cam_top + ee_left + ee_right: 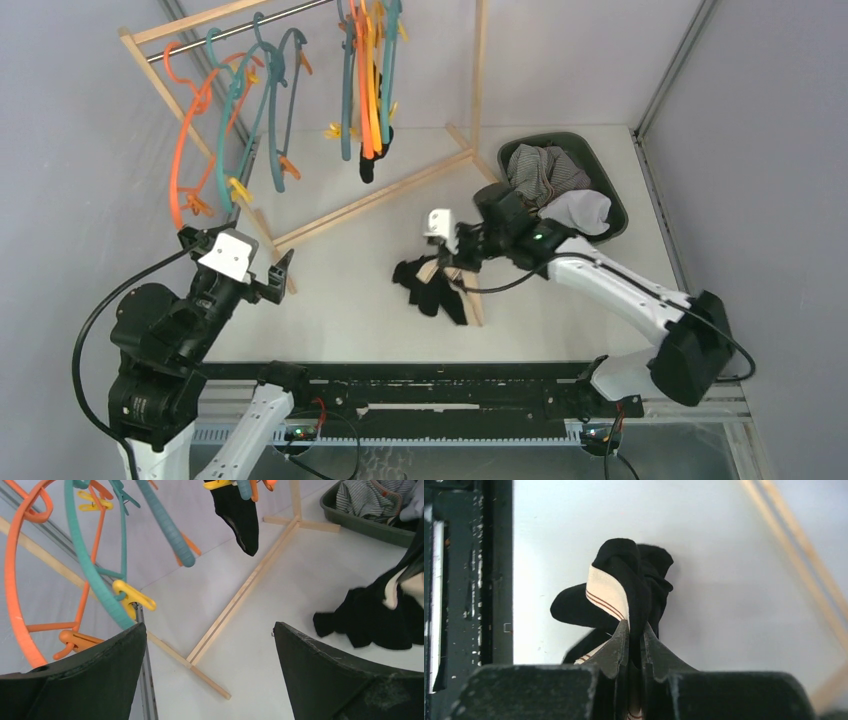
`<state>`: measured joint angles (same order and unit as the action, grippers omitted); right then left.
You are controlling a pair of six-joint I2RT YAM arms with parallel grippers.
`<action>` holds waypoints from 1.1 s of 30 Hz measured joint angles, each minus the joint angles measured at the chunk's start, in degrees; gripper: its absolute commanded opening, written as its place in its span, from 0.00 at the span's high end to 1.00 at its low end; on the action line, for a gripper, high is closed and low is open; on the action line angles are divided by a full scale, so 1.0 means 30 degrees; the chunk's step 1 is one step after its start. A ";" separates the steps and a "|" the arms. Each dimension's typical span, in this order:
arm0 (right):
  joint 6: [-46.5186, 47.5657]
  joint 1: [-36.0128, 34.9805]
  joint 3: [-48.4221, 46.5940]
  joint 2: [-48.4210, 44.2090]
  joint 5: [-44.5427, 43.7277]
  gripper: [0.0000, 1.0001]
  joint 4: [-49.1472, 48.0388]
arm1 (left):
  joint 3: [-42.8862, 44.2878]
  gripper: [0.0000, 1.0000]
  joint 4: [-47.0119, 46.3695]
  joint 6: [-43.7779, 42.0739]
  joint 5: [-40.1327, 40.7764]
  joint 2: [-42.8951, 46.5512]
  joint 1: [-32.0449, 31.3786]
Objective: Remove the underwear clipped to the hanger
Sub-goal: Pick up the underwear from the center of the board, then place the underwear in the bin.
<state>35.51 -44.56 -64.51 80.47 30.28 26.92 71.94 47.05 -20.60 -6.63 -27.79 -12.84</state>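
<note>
A black underwear (428,284) with a cream red-striped waistband lies bunched on the white table. My right gripper (463,260) is shut on its top fold; in the right wrist view the gripper (635,625) pinches the black cloth (624,565) between its fingers. Another black underwear (371,157) hangs clipped to the orange and teal hangers (365,90) on the rail, and the left wrist view shows it too (241,519). My left gripper (283,272) stands open at the left, nothing between its fingers (210,640).
A wooden clothes rack (375,196) spans the back, with bare orange and teal hangers (215,120) and yellow clips on its left. A dark green basket (578,141) with striped and grey cloth sits at the back right. A black rail (430,375) runs along the near edge.
</note>
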 measured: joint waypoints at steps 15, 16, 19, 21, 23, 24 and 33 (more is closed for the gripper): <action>-0.5042 1.2123 -0.1967 -0.4663 0.3614 1.00 -0.0262 | -0.1158 0.00 -0.0801 0.1202 0.0648 0.0051 0.0648; -0.5617 1.3209 -0.2368 -0.4692 0.3920 1.00 -0.0488 | -0.1275 0.00 -0.0816 0.1217 0.0641 0.0095 0.0692; -0.6870 1.5708 -0.3169 -0.4714 0.4393 1.00 -0.1129 | -0.1588 0.00 -0.0896 0.1275 0.0641 0.0299 0.0801; -0.7584 1.7034 -0.3504 -0.4677 0.4488 1.00 -0.1501 | -0.1668 0.00 -0.0954 0.1348 0.0627 0.0372 0.0874; -0.8116 1.7988 -0.3767 -0.4503 0.4524 1.00 -0.1763 | -0.1698 0.00 -0.0976 0.1377 0.0583 0.0444 0.0940; -0.8335 1.8323 -0.3861 -0.4350 0.4481 1.00 -0.1865 | -0.1705 0.00 -0.0976 0.1384 0.0554 0.0459 0.0962; -0.8684 1.8761 -0.4000 -0.0801 0.2390 1.00 -0.2514 | -0.1705 0.00 -0.1064 0.1530 0.0044 0.0474 0.1122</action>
<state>9.45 11.73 -76.51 78.06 37.45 19.38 66.83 43.86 -16.01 -6.50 -26.37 -9.47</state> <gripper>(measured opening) 0.036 0.996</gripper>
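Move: The black-and-beige underwear already hangs from the right hand's shut fingers; the green basket it goes to lies about 21 cm ahead, 24 cm right and 10 cm below. In the basket, the white underwear is roughly 16 cm ahead and 28 cm right of the hand, the striped underwear 26 cm ahead and 21 cm right, both some 9 cm lower. The rack's far foot stands 31 cm ahead, 4 cm right, 14 cm down. From the left hand the basket is about 27 cm ahead, 56 cm right, 31 cm below. The underwear, still pinched, is swung off to the right and forward by the right arm, about 30 cm right and nearly 20 cm out, until it hangs over the basket. On the way the hand climbs nearly 20 cm, then sinks some 6 cm as it reaches out at the end; the wrist turns about 60 degrees clockwise and the grip stays shut. ##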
